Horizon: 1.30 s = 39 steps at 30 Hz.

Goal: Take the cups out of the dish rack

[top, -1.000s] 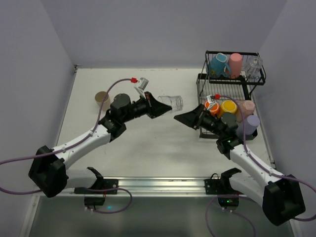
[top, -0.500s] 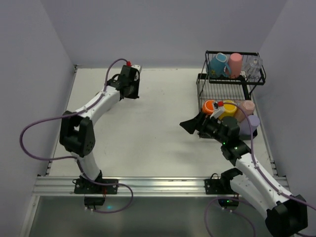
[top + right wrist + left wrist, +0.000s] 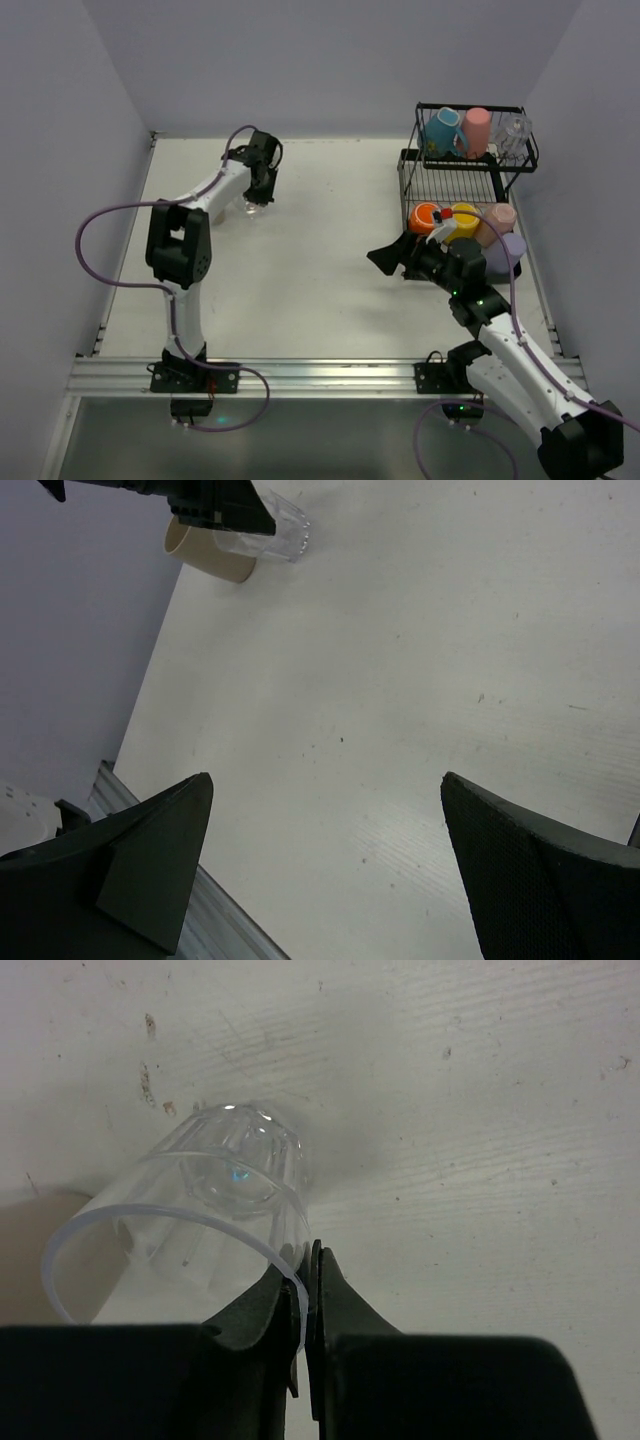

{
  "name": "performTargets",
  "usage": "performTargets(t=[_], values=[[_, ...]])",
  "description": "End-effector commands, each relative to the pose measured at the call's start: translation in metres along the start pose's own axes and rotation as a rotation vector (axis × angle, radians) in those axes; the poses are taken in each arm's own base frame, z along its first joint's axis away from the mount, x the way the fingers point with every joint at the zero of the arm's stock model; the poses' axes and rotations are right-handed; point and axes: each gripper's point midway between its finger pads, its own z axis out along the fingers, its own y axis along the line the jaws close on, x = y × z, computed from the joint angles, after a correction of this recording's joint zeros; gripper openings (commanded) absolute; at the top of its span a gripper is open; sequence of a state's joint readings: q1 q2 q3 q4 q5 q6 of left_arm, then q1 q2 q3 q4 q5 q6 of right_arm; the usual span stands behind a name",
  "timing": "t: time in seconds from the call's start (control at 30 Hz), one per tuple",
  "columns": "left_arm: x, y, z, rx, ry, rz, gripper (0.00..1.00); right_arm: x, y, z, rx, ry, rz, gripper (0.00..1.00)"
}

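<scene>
My left gripper (image 3: 305,1272) is shut on the rim of a clear cup (image 3: 205,1210), one finger inside it and one outside. The cup stands upright low over the far-left table, right of a beige cup (image 3: 210,552). From above, the left gripper (image 3: 262,192) hides most of the clear cup (image 3: 256,209). The black wire dish rack (image 3: 470,106) stands at the far right. A blue mug (image 3: 441,130), a pink cup (image 3: 476,130) and a clear mug (image 3: 513,132) sit on its upper shelf. My right gripper (image 3: 385,258) hangs open and empty left of the rack's lower tray.
The lower tray holds an orange cup (image 3: 425,215), a yellow cup (image 3: 463,215), a salmon cup (image 3: 500,215) and a lavender cup (image 3: 512,250), partly behind my right arm. Grey walls close in the table on three sides. A metal rail (image 3: 320,375) runs along the near edge.
The left arm has swung from the table's middle to the far left with the clear cup and brought it down beside the beige cup. The right arm drew back slightly.
</scene>
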State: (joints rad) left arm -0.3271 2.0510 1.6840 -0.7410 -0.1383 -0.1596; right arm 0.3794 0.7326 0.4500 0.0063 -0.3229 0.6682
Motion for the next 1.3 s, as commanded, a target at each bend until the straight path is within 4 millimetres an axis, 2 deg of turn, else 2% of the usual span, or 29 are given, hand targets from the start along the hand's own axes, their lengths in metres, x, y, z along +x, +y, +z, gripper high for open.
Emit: performTargets(t=[0.0,0.03,0.2,0.4,0.43,0.47,0.5,0.53,0.57,0.6,0.63,0.67,0.7,0.73,0.77,0.8,0.83,0.87,0.9,0.93,0.97,1.0,1.03,1.07,1.1,1.13,1.17,1.23,1.27], values=[[-0.004,0.008,-0.006,-0.023,0.021,0.039,0.11,-0.005,-0.001,0.001,0.010,-0.017,-0.022,0.99],[-0.002,0.009,-0.005,-0.029,0.033,0.039,0.20,-0.006,0.000,0.001,0.008,-0.016,-0.022,0.99],[-0.006,0.011,-0.007,-0.038,0.033,0.038,0.49,-0.012,0.001,-0.001,0.029,-0.024,-0.032,0.99],[-0.016,0.016,-0.021,-0.059,-0.004,0.031,0.62,-0.025,0.001,-0.005,0.069,-0.048,-0.057,0.99],[-0.020,0.016,-0.026,-0.056,-0.023,0.025,0.77,-0.030,-0.002,-0.007,0.097,-0.072,-0.064,0.99],[-0.028,0.015,-0.039,-0.048,-0.063,0.018,1.00,-0.035,-0.004,-0.010,0.123,-0.081,-0.077,0.99],[-0.035,0.013,-0.049,-0.036,-0.095,0.013,1.00,-0.038,-0.004,-0.013,0.137,-0.088,-0.083,0.99],[-0.049,0.009,-0.060,-0.021,-0.167,-0.007,1.00,-0.049,-0.005,-0.016,0.166,-0.126,-0.094,0.99],[-0.067,0.002,-0.098,0.008,-0.286,-0.015,1.00,-0.051,-0.010,-0.021,0.203,-0.130,-0.110,0.99],[-0.081,-0.005,-0.112,0.035,-0.384,-0.029,1.00,-0.056,-0.012,-0.024,0.229,-0.147,-0.116,0.99],[-0.090,-0.020,-0.136,0.075,-0.467,-0.019,1.00,-0.064,-0.012,-0.028,0.250,-0.172,-0.122,0.99],[-0.102,-0.026,-0.188,0.122,-0.609,-0.027,1.00,-0.069,-0.019,-0.034,0.305,-0.197,-0.128,0.99],[-0.114,-0.034,-0.215,0.164,-0.713,-0.030,1.00,-0.073,-0.024,-0.038,0.339,-0.212,-0.133,0.99],[-0.108,-0.046,-0.252,0.222,-0.790,-0.018,1.00,-0.077,-0.029,-0.044,0.387,-0.220,-0.139,0.99],[-0.105,-0.059,-0.273,0.295,-0.830,-0.002,1.00,-0.087,-0.042,-0.052,0.469,-0.268,-0.140,0.99],[-0.102,-0.068,-0.289,0.358,-0.858,-0.001,1.00,-0.092,-0.047,-0.057,0.507,-0.283,-0.140,0.99],[-0.087,-0.078,-0.308,0.434,-0.876,0.025,1.00,-0.095,-0.051,-0.063,0.541,-0.293,-0.135,0.99],[-0.073,-0.094,-0.317,0.541,-0.862,0.068,1.00,-0.103,-0.059,-0.071,0.587,-0.324,-0.125,0.99],[-0.063,-0.102,-0.323,0.602,-0.860,0.067,1.00,-0.107,-0.063,-0.075,0.613,-0.340,-0.118,0.99],[-0.042,-0.111,-0.347,0.709,-0.883,0.113,1.00,-0.113,-0.072,-0.084,0.660,-0.364,-0.099,0.99],[-0.017,-0.118,-0.325,0.744,-0.819,0.131,1.00,-0.118,-0.079,-0.089,0.695,-0.383,-0.090,0.99],[-0.005,-0.120,-0.323,0.769,-0.811,0.136,1.00,-0.122,-0.089,-0.097,0.754,-0.411,-0.080,0.99],[0.012,-0.117,-0.334,0.797,-0.834,0.143,1.00,-0.126,-0.097,-0.104,0.793,-0.432,-0.067,0.99],[0.038,-0.120,-0.307,0.815,-0.767,0.149,1.00,-0.131,-0.107,-0.113,0.847,-0.465,-0.052,0.99],[0.048,-0.121,-0.303,0.828,-0.766,0.148,1.00,-0.135,-0.118,-0.124,0.930,-0.502,-0.048,0.99],[0.059,-0.117,-0.306,0.838,-0.786,0.152,1.00,-0.139,-0.125,-0.133,0.982,-0.530,-0.044,0.99],[0.078,-0.119,-0.284,0.836,-0.741,0.166,1.00,-0.142,-0.131,-0.141,1.032,-0.550,-0.044,0.99],[0.091,-0.116,-0.279,0.822,-0.748,0.192,1.00,-0.151,-0.143,-0.160,1.144,-0.588,-0.051,0.99],[0.091,-0.111,-0.272,0.757,-0.758,0.186,1.00,-0.153,-0.148,-0.166,1.179,-0.598,-0.046,0.99]])
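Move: Just left of and below the left hand's pinch, about 3 cm left, 2 cm ahead and 3 cm down, is the clear cup; the beige cup stands about 12 cm to the hand's left and 1 cm ahead. From the right hand the purple cup in the rack lies roughly 28 cm right, 7 cm ahead and 11 cm down. At that same height, the pink cup is some 8 cm beyond the purple one, and the yellow cup 16 cm ahead and 21 cm right of the hand. Opening wide almost in place, the left fingers let go of the clear cup's rim; the hand then climbs steeply about 35 cm while swinging back and somewhat right, and sinks again to end 21 cm farther back, fingers tipping up. Meanwhile the right hand, still wide open, sweeps some 22 cm right towards the purple cup, slightly up and forward, its wrist turning clockwise nearly 60 degrees, touching nothing. ##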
